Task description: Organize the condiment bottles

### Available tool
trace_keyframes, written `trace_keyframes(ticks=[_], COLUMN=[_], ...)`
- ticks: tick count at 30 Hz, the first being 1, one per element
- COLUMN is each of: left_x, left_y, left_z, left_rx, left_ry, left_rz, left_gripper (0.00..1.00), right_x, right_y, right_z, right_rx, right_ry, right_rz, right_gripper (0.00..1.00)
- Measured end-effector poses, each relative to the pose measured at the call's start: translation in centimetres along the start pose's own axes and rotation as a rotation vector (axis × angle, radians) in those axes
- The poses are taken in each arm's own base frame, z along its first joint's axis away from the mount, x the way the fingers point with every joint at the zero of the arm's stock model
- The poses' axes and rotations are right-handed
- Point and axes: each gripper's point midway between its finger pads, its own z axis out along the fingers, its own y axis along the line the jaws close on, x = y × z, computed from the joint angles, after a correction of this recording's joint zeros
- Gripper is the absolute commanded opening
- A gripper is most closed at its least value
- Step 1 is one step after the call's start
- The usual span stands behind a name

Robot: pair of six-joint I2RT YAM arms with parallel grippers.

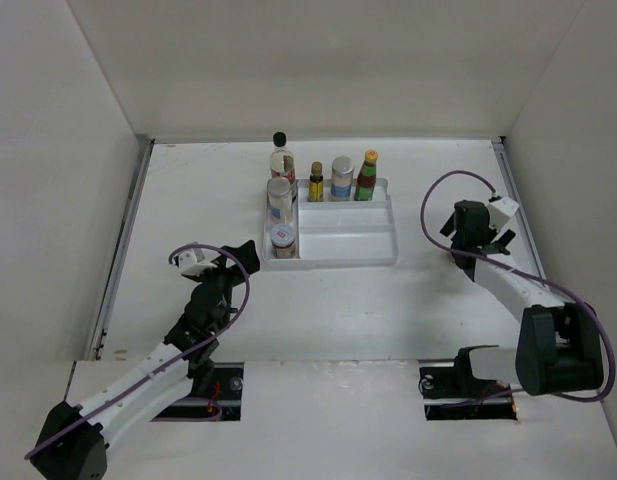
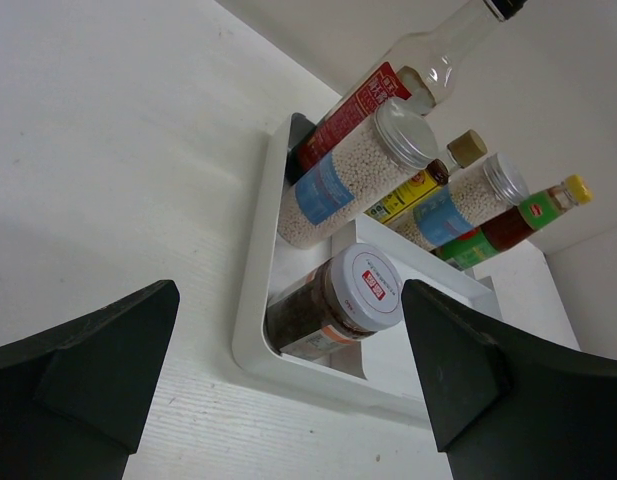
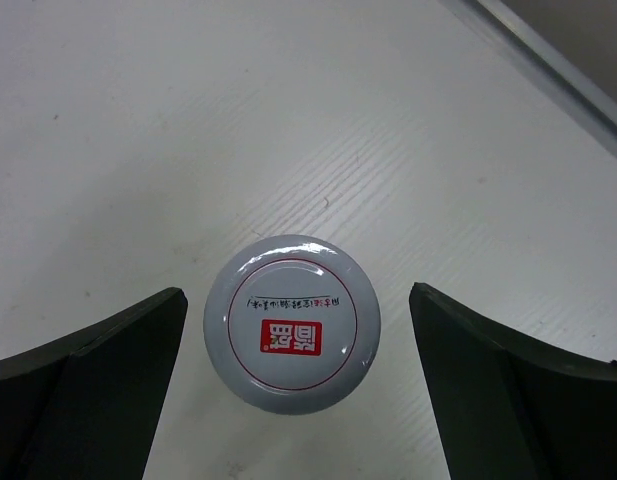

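Several condiment bottles stand in the white divided tray point(image 1: 348, 240). In its left compartment are a tall clear black-capped bottle point(image 1: 281, 155), a silver-lidded jar point(image 1: 279, 198) and a white-lidded jar point(image 1: 283, 240). Along the back stand a tiny dark yellow-capped bottle point(image 1: 316, 182), another silver-lidded jar point(image 1: 342, 177) and a red sauce bottle point(image 1: 366, 176). My left gripper point(image 2: 288, 370) is open, just short of the tray's near left corner, facing the white-lidded jar point(image 2: 338, 305). My right gripper point(image 3: 295, 300) hangs open over another white-lidded jar point(image 3: 292, 323) upright on the table, its fingers point(image 3: 98, 380) clear of the jar.
White walls enclose the table on three sides. A metal rail point(image 3: 548, 60) runs along the table's right edge near the right gripper point(image 1: 471, 228). The tray's front right compartments point(image 1: 348, 222) hold nothing.
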Motion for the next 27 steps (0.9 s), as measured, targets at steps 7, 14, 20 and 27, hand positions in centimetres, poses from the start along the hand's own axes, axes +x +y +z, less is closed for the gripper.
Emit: trace_keyframes(ticks=[7,14,20,27], left_x=[0.3,0.3,0.6,0.7], left_y=[0.1,0.1,0.2,0.2], left_z=[0.1,0.1,0.2,0.2], left_rx=[-0.005,-0.005,-0.01,-0.01], left_ry=[0.007,0.007,0.015,0.02], left_rz=[0.006,0.006,0.014,0.016], left_gripper=[0.96,0.96,0.96,0.96], right_x=[1.2,0.9,-0.6,-0.1], right_y=[0.5,1.7,11.3,26.7], right_z=[1.1,-0.8,-8.7,-16.7], right_rx=[-0.029,-0.063,-0.355,-0.68], right_ry=[0.039,0.005,-0.077,-0.101], right_rz=[0.026,-0.016,-0.121,-0.176], right_gripper=[0.6,0.44,0.45,0.45])
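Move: The jar with the white lid stands right between my open right fingertips, about 1 cm ahead of them, level sideways, its middle some 3 cm lower. The free part of the tray lies about 28 cm left and 10 cm ahead of my right hand, roughly 6 cm lower; the yellow-capped bottle stands about 18 cm ahead and 25 cm left, the pale-filled jar 17 cm ahead and 31 cm left. From my left hand, the white-lidded jar is roughly 56 cm right, 5 cm ahead and 8 cm lower. I ease my right hand down a centimetre or so and close my fingers on the jar near its lid. Then I lift it and swing it fast to the left, about 29 cm, rising some 12 cm and reaching about 7 cm forward over the tray, my wrist turning nearly 40 degrees counter-clockwise while I keep my grip. ##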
